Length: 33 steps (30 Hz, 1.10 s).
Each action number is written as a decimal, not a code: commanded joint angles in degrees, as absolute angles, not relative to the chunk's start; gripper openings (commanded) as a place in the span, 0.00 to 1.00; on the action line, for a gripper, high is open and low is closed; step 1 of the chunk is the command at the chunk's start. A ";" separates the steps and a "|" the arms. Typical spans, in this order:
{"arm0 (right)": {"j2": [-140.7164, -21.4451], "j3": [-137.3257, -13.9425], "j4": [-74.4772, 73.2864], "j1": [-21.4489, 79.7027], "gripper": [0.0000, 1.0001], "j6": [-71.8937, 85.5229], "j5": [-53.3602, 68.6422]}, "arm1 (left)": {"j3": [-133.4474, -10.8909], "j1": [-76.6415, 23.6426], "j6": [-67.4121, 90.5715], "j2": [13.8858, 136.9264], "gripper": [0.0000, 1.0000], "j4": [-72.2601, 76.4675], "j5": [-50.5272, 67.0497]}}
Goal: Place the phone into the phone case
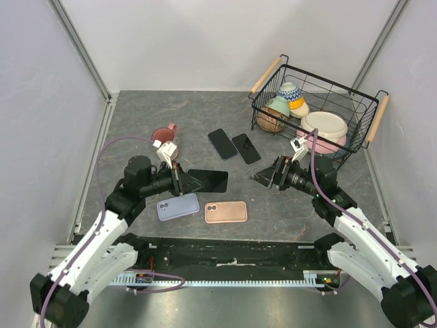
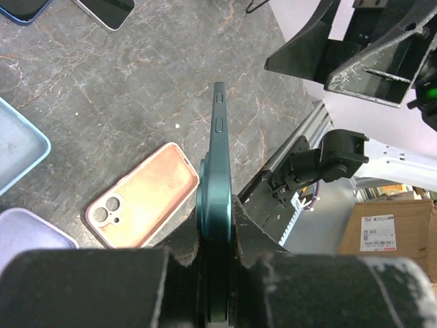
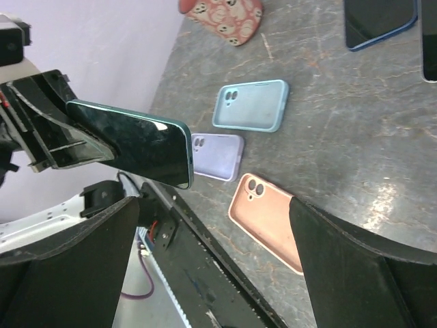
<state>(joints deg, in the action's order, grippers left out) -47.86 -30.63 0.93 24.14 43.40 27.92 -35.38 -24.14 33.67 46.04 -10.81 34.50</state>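
My left gripper (image 1: 181,179) is shut on a dark teal phone (image 1: 208,181), held on edge above the table. In the left wrist view the phone (image 2: 218,164) runs edge-on away from the jaws, which press on both of its faces. Under it lie a rose-gold phone case (image 1: 226,212), a lavender case (image 1: 177,206) and a light blue case (image 3: 249,106), all hollow side up. My right gripper (image 1: 270,176) is open to the right of the phone with nothing in it. From the right wrist the phone (image 3: 136,140) shows beyond the fingers (image 3: 369,266).
Two more dark phones (image 1: 222,143) (image 1: 246,148) lie flat in the middle of the table. A pink patterned mug (image 3: 222,14) rests at the back left. A black wire basket (image 1: 355,102) with several bowls stands at the back right. White walls close the sides.
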 commanded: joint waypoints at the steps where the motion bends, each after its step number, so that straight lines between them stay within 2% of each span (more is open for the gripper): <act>1: -44.30 -28.57 7.46 24.26 0.98 47.10 33.74 | -32.88 -24.26 35.59 37.99 0.02 -10.02 36.74; 4: -44.12 -27.34 10.44 24.52 0.98 48.42 36.12 | -31.21 -24.26 36.91 34.90 0.02 -8.44 36.83; 8: -44.82 -24.79 17.47 26.01 0.98 51.85 37.35 | -28.48 -24.26 41.90 31.56 0.02 1.80 39.89; 14: -48.42 -23.55 27.24 31.63 0.94 55.55 35.25 | -25.93 -24.26 45.87 32.34 0.02 9.23 44.03; 17: -51.06 -24.60 30.05 35.41 0.90 55.11 33.75 | -24.96 -24.26 46.14 32.08 0.02 10.55 44.47; 18: -52.46 -24.78 31.97 37.16 0.86 55.11 33.49 | -24.61 -24.26 46.14 31.91 0.02 11.24 44.39; 26: -59.67 -24.00 42.09 40.87 0.74 57.56 32.96 | -22.06 -24.26 48.95 32.69 0.02 17.05 46.67; 27: -61.07 -23.99 44.36 41.13 0.67 57.92 33.13 | -21.97 -24.26 49.04 32.87 0.02 17.31 46.67; 29: -62.31 -24.08 46.66 41.31 0.61 58.80 33.75 | -21.62 -24.26 49.57 32.96 0.02 18.36 46.49; 30: -63.45 -24.08 48.93 41.31 0.49 59.23 34.01 | -21.45 -24.26 49.57 32.87 0.02 18.72 46.41; 33: -64.33 -24.08 52.02 41.31 0.37 60.20 34.28 | -20.40 -24.34 49.57 33.40 0.02 19.42 46.14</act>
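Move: My left hand already holds the phone by one end. The phone's middle is about 5 cm to its right, 2 cm ahead and 2 cm below. From my empty right hand that middle is some 17 cm left, 1 cm back and 2 cm lower. On the table about 17 cm below, the orange case lies 11 cm left and 7 cm back from my right hand. From my left hand, the lilac case is 7 cm left and 3 cm back, the blue case 7 cm ahead and 2 cm left. I bring my wide-open right hand back and then mostly left, about 9 cm left and 6 cm back in all, to the phone's free end, swinging it some 20 degrees counter-clockwise and rolling its left side up. There its fingers close to about half open around that end. My left hand keeps its pinch, draws the phone back about 4 cm and slightly up, and rolls its left side down. ##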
